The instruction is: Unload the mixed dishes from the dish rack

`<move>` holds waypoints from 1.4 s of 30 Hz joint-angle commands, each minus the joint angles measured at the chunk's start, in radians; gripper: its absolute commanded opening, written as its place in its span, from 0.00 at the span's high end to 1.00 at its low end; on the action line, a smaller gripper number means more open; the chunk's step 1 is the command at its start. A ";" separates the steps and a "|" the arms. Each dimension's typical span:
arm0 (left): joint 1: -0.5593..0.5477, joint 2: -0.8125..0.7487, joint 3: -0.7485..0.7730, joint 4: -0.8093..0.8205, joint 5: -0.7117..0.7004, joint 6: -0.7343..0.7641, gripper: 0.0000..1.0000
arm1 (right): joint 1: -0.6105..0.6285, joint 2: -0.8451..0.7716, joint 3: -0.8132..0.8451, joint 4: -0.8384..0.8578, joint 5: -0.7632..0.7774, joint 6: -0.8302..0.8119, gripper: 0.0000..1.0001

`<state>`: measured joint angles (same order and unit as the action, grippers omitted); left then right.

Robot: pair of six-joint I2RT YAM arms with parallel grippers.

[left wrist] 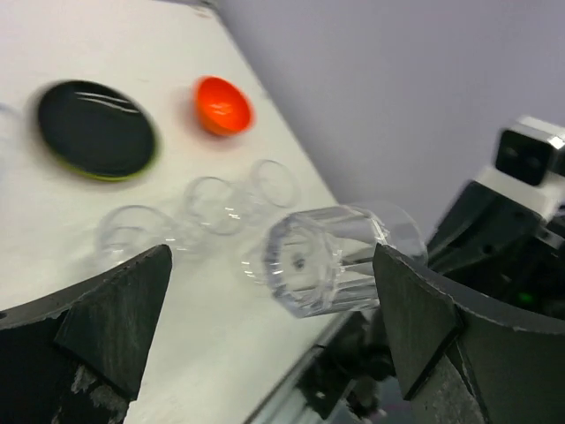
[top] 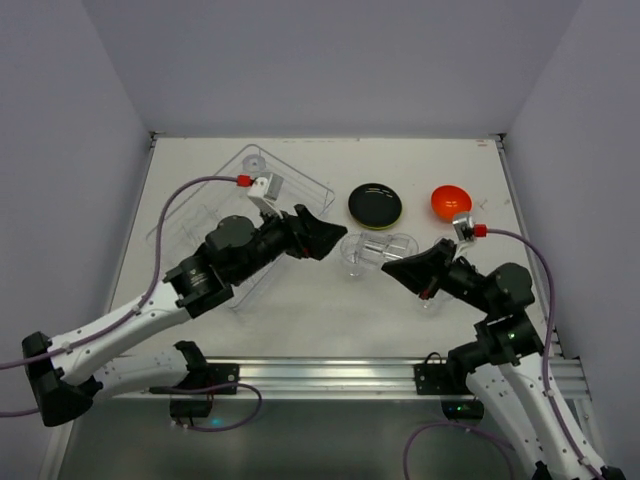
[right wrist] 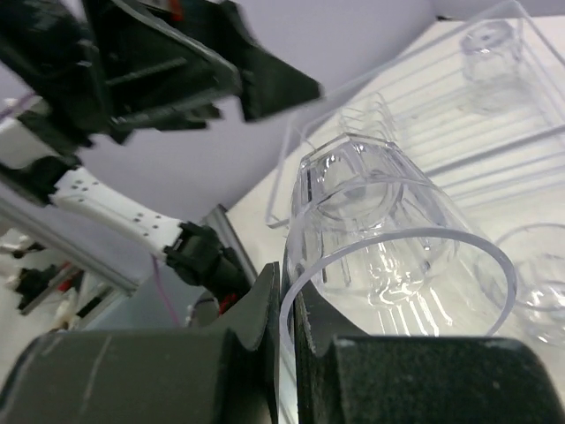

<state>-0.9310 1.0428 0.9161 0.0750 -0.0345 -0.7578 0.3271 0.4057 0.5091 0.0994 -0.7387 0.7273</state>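
My right gripper (right wrist: 287,284) is shut on the rim of a clear plastic cup (right wrist: 397,256), held on its side above the table. In the left wrist view that cup (left wrist: 325,261) lies between the wide-open fingers of my left gripper (left wrist: 272,256), nearer the right finger and well apart from the left one. From above, the left gripper (top: 322,240) and right gripper (top: 392,268) face each other at mid-table. The dish rack (top: 200,215) stands far left with one clear cup (top: 255,160) in it. A black plate (top: 375,205) and an orange-red bowl (top: 450,202) rest on the table.
Three clear cups (left wrist: 132,228) (left wrist: 212,203) (left wrist: 275,181) stand on the table below the grippers. A lime-green rim shows under the black plate (left wrist: 93,128). The metal rail (top: 330,378) runs along the near edge. Walls close in the back and both sides.
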 commanded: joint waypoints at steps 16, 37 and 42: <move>0.000 -0.317 0.047 -0.882 -0.806 0.213 0.00 | 0.216 0.398 0.440 -0.947 0.726 -0.301 1.00; 0.018 -0.334 -0.063 -0.822 -0.831 0.238 0.00 | 0.556 0.956 0.577 -1.000 0.923 -0.255 1.00; 0.018 -0.339 -0.065 -0.824 -0.829 0.235 0.00 | 0.555 0.999 0.537 -0.929 0.868 -0.278 1.00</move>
<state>-0.9173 0.7120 0.8547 -0.7727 -0.8196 -0.5293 0.8799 1.3899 1.0569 -0.8963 0.1585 0.4725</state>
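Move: The right hand already holds a glass on its side; its set-down spot is about 7 cm ahead, 1 cm right and 30 cm below. Standing glasses: front 8 ahead, 12 right; left 17 ahead, 4 left; middle 17 ahead, 6 right, all some 27 down. From the open left hand, the last rack glass is roughly 33 cm ahead, 22 left, 27 below; rack's middle 22 ahead, 23 left, 29 below. Right hand keeps pinching the glass, lowers it some 20 cm while tipping upright; left swings left over the rack. ##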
